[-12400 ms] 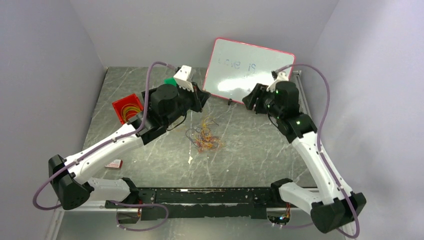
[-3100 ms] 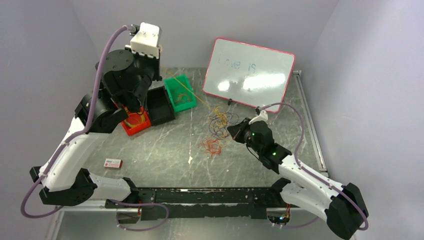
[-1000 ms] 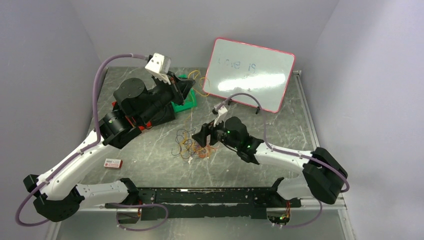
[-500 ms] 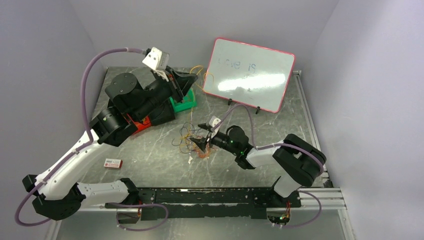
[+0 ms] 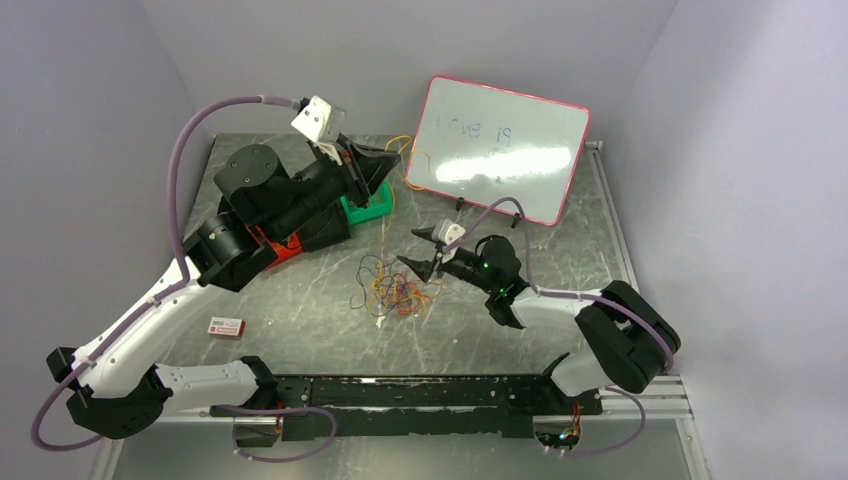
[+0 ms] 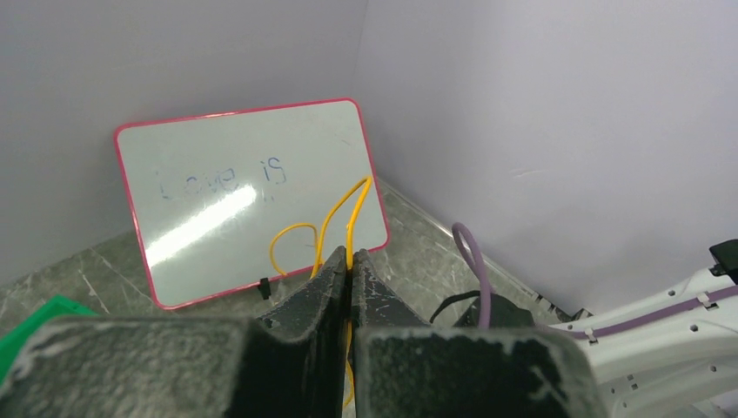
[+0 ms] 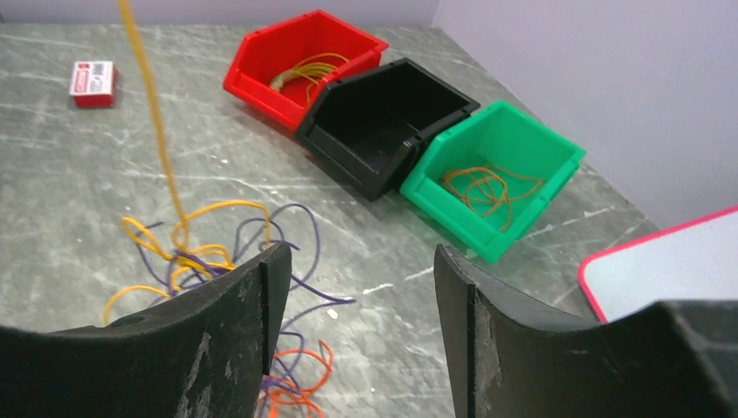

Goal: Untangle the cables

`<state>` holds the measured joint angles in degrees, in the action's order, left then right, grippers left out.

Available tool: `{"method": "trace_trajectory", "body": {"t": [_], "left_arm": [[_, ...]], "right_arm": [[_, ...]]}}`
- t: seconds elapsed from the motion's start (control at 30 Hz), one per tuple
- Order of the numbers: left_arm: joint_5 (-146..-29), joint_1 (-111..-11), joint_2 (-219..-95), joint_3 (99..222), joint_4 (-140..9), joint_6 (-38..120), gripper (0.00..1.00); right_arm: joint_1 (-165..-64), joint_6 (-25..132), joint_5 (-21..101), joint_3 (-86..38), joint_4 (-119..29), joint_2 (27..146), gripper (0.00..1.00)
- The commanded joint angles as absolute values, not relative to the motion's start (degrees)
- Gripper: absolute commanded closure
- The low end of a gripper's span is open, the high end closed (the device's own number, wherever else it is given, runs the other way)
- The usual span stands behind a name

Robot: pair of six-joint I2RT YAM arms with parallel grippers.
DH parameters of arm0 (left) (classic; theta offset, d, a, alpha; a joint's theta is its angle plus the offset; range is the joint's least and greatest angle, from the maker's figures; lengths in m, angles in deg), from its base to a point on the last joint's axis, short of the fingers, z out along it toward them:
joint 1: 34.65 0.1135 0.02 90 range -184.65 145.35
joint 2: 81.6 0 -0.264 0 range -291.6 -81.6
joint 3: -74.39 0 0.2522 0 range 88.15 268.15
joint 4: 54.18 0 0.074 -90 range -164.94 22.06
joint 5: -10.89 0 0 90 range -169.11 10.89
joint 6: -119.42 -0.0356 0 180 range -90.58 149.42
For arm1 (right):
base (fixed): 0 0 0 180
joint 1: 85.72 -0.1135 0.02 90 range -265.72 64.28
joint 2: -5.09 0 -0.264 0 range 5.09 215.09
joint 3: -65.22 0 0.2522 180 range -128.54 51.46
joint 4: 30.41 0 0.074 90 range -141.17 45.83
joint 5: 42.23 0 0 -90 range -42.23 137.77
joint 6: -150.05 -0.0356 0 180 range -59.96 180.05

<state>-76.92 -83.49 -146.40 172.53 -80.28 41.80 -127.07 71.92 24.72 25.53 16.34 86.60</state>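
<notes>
A loose tangle of orange, yellow and dark purple cables (image 5: 392,290) lies on the table's middle; it also shows in the right wrist view (image 7: 196,257). My left gripper (image 5: 386,160) is raised at the back, over the bins, and is shut on a yellow cable (image 6: 349,231). That cable loops out past the fingertips in front of the whiteboard and hangs down as a taut strand (image 7: 148,87) into the tangle. My right gripper (image 5: 418,250) is open and empty, low, just right of the tangle. Orange loops (image 7: 296,383) lie under its left finger.
A red bin (image 7: 300,57), a black bin (image 7: 387,113) and a green bin (image 7: 492,165) stand in a row at the back left; the red one holds yellow cables, the green one orange. A whiteboard (image 5: 500,145) leans at the back. A small red-and-white box (image 5: 227,326) lies front left.
My right gripper has moved down and to the left, toward the tangle, and stays open. The tangle shifted slightly. My left gripper holds the yellow cable in about the same place.
</notes>
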Motion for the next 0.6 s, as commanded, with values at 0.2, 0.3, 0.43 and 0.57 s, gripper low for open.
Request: {"method": "trace_trajectory", "body": {"t": [0.2, 0.3, 0.43, 0.57], "left_arm": [[-79.93, -83.17, -146.62, 174.2, -79.88, 40.85, 0.93], [-79.86, -83.23, -146.85, 174.44, -80.03, 40.93, 0.93], [-79.92, -83.17, -146.82, 174.37, -79.85, 41.02, 0.93], [-79.84, -83.17, -146.9, 174.15, -79.58, 41.02, 0.93]], "right_arm": [[-125.02, 75.88, 14.01, 18.24, 9.82, 93.2, 0.37], [-125.23, 75.9, 11.66, 16.26, 9.44, 95.68, 0.37], [-126.32, 76.17, 9.74, 15.35, 8.99, 97.18, 0.37], [-127.86, 75.63, 9.42, 15.19, 9.76, 98.11, 0.37]]}}
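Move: The cable tangle lies about 5 cm back and 5 cm left of the right hand, some 16 cm below. From that hand, the green box stands roughly 20 cm ahead and 12 cm left, the black box about 16 cm ahead and 22 cm left. The left hand, still pinching the yellow cable up high, has the tangle some 45 cm below, about 3 cm back and level sideways. The open right hand sinks and goes left, about 4 cm each, towards the tangle, turning slightly counter-clockwise. ##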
